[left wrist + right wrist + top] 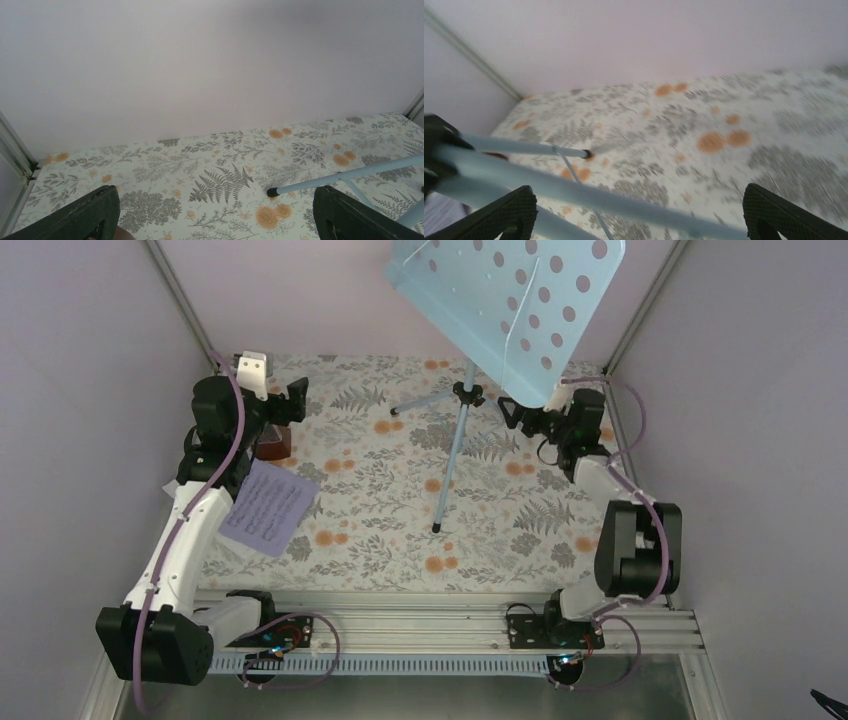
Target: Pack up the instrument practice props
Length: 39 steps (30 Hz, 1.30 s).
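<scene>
The pale-blue perforated music stand [510,300] stands on its tripod legs at the back of the floral mat, its desk tilted high. My right gripper [514,412] is just right of the tripod hub. In the right wrist view it is open [636,200], and a blurred stand leg [574,192] crosses between the wide-apart fingers. My left gripper [297,400] hangs open at the back left [217,202], with nothing between its fingers. The reddish-brown metronome [273,446] sits under the left arm, mostly hidden. A lilac sheet-music page [265,508] lies at the left.
The floral mat [400,510] is closed in by lilac walls on three sides, with metal posts in the back corners. An aluminium rail [420,628] carrying the arm bases runs along the near edge. One tripod leg [345,177] reaches toward the left gripper.
</scene>
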Motion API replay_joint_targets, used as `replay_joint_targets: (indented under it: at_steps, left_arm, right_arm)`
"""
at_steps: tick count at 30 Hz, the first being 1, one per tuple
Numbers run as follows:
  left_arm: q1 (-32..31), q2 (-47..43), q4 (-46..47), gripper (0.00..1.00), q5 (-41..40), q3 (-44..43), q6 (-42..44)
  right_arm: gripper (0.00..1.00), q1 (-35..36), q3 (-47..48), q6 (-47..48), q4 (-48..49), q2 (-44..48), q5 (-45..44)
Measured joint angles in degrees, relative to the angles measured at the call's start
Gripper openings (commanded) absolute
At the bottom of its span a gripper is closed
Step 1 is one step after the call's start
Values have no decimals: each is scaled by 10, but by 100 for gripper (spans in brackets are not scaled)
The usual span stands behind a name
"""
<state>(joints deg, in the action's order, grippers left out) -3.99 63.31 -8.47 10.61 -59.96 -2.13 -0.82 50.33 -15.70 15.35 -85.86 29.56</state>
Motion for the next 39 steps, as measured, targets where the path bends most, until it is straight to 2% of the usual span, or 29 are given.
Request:
replay_joint_targets:
  at_steps: [3, 8, 15, 18, 21, 29, 33, 39]
  left_arm:
    - [0, 1, 0, 96, -2, 0, 0]
    - [0, 4, 0, 96, -5, 0, 0]
    - [0, 16, -2, 96, -9, 0, 0]
    - [0, 20, -2, 96, -11, 0, 0]
    - [0, 22, -3, 96, -12, 0, 0]
    - [0, 28, -3, 96, -12, 0, 0]
    - [0, 28, -3, 96, -12, 0, 0]
    - [0, 28, -3, 96, -12, 0, 0]
  right_arm:
    - [97, -20, 59, 42, 4, -47, 102]
    - [97, -26, 85, 131, -17, -76, 215]
    - [95, -26, 174, 242, -96, -163, 316]
    - [92, -22, 195, 272, -125, -188, 329]
    - [81, -18, 203, 297, -152, -194, 330]
    - [62, -2, 223, 342, -202, -196, 327]
    - [58, -1, 208, 342, -187, -191, 322]
    - [57, 21, 119, 323, -157, -122, 289]
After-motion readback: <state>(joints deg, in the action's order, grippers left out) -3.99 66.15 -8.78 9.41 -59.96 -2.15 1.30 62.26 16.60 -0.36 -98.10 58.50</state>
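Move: The stand's right-hand leg slopes past just left of the right hand, its near stretch about 5 cm left, level fore and aft, and roughly 3 cm lower. The stand's hub is some 9 cm left of that hand and 4 cm farther out, about level. The near leg's foot lies about 25 cm back and 15 cm left, down on the table. From the left hand, the right-hand leg is some 42 cm right, 3 cm ahead and 17 cm lower. Right hand goes about 8 cm left, swinging some 40 degrees counter-clockwise, half-closing around the right-hand leg, lastly drawing back. ##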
